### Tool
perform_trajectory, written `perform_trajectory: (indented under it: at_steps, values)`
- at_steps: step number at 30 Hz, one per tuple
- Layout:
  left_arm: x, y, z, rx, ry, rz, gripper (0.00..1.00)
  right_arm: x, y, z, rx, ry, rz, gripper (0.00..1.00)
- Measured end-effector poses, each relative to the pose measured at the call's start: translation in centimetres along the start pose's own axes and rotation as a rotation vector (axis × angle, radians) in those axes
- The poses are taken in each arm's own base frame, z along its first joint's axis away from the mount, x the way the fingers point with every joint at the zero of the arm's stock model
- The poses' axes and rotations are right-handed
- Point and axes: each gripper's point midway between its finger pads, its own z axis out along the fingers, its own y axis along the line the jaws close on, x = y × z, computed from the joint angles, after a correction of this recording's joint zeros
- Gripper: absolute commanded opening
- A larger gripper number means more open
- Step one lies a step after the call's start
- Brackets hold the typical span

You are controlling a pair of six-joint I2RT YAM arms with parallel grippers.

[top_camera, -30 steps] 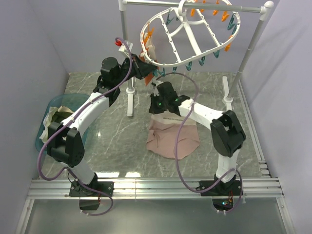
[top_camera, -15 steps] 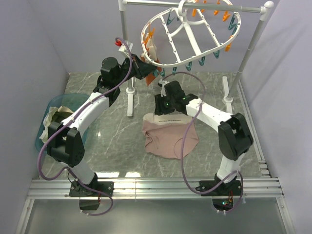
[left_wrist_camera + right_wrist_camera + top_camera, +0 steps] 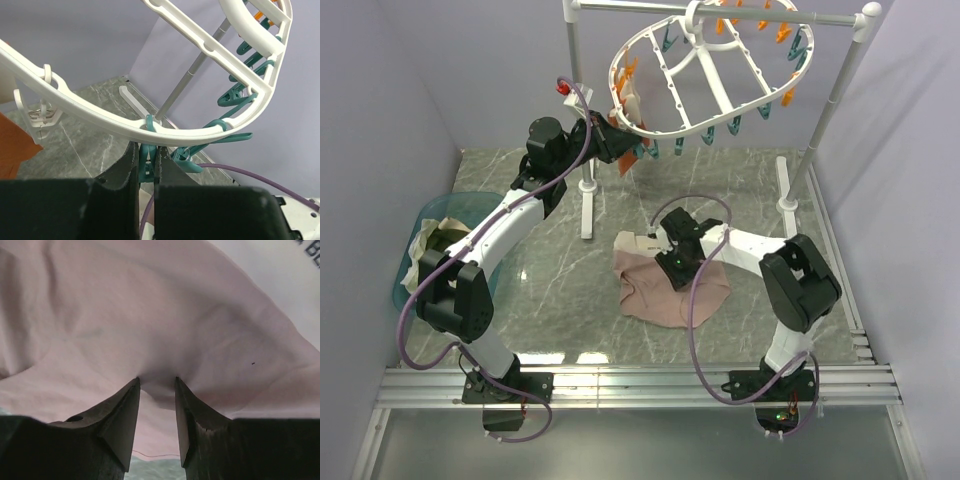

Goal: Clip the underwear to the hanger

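The underwear [image 3: 645,298] lies spread on the marble floor, a pale pink cloth that fills the right wrist view [image 3: 150,310]. My right gripper [image 3: 672,262] is down on its middle. Its jaws [image 3: 156,382] stand open, tips pressed into the cloth with a small fold bunched between them. The hanger [image 3: 705,75] hangs from the top rail with orange and teal pegs around its rim. My left gripper [image 3: 623,152] is raised under its near-left rim [image 3: 125,127] and is shut [image 3: 146,150] on a teal peg [image 3: 145,162].
A teal basin [image 3: 412,222] with cloths stands at the left. White stand poles [image 3: 586,190] [image 3: 817,135] carry the rail. A rust-orange garment [image 3: 14,146] and a cream cloth [image 3: 630,100] hang at the hanger's left. A purple cable [image 3: 250,172] runs below.
My right gripper opened and let go of the underwear, which dropped and spread flat. It then came down toward me onto the cloth's middle. The left gripper has not moved.
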Motion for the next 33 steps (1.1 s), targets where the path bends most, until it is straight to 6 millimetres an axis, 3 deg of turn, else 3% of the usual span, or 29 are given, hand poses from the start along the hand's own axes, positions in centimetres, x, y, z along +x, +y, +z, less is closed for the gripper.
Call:
perform_trajectory:
  at_steps: [3,8,10,12,14,20,23,26,27,30,33]
  values:
    - [0.0,0.0,0.0,0.0,0.001,-0.001,0.0,1.5,-1.2,-0.4,0.023,0.011,-0.039,0.42]
    - [0.0,0.1,-0.1,0.0,0.005,-0.002,0.0,4.6,-6.1,-1.6,0.09,0.054,-0.008,0.43]
    - [0.0,0.2,-0.1,0.0,0.005,-0.002,0.0,5.1,-7.6,-2.1,0.109,0.067,0.018,0.46]
    - [0.0,0.2,-0.2,-0.001,0.005,-0.002,0.0,4.7,-7.7,-2.5,0.102,0.061,0.034,0.48]
    - [0.0,0.2,-0.2,-0.001,0.004,-0.002,0.0,2.5,-7.0,-3.4,0.076,0.012,0.063,0.48]
    - [-0.1,0.3,-0.1,-0.003,0.006,-0.003,0.0,-9.7,-4.9,-8.0,0.051,-0.315,0.208,0.49]
    - [-0.1,0.3,0.0,-0.002,0.006,-0.003,0.0,-13.5,-2.8,-8.6,0.053,-0.395,0.234,0.53]
    - [-0.1,0.3,0.0,-0.003,0.007,-0.003,0.0,-15.4,0.0,-6.8,0.061,-0.39,0.224,0.57]
    - [-0.1,0.3,0.0,-0.003,0.007,-0.003,0.0,-15.7,0.6,-6.0,0.065,-0.378,0.222,0.64]
    - [-0.1,0.4,0.0,-0.006,0.008,-0.004,0.0,-14.9,2.4,-3.1,0.079,-0.314,0.201,0.67]
    - [-0.1,0.5,-0.1,-0.008,0.007,-0.003,0.0,-13.7,2.5,-1.1,0.109,-0.252,0.202,0.71]
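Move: Just under the right hand's partly open fingertips lies the middle of the pink underwear, spread on the table. The left end of its pale waistband is about 8 cm ahead of that hand and 12 cm to its left, and the rack foot is some 18 cm ahead and 19 cm left. From the left hand, shut on a clip at the hanger's front rim, the underwear lies roughly 16 cm back, 7 cm right and 37 cm below. Sweeping right across the underwear, with its fingertips low on the cloth, the right hand slides about 9 cm, then reverses: it lifts off and arcs up, forward and left towards the waistband's left end. From some 12 cm up it sinks again by about 7 cm as the fingers spread wider, ending just above and to the left of that end. ##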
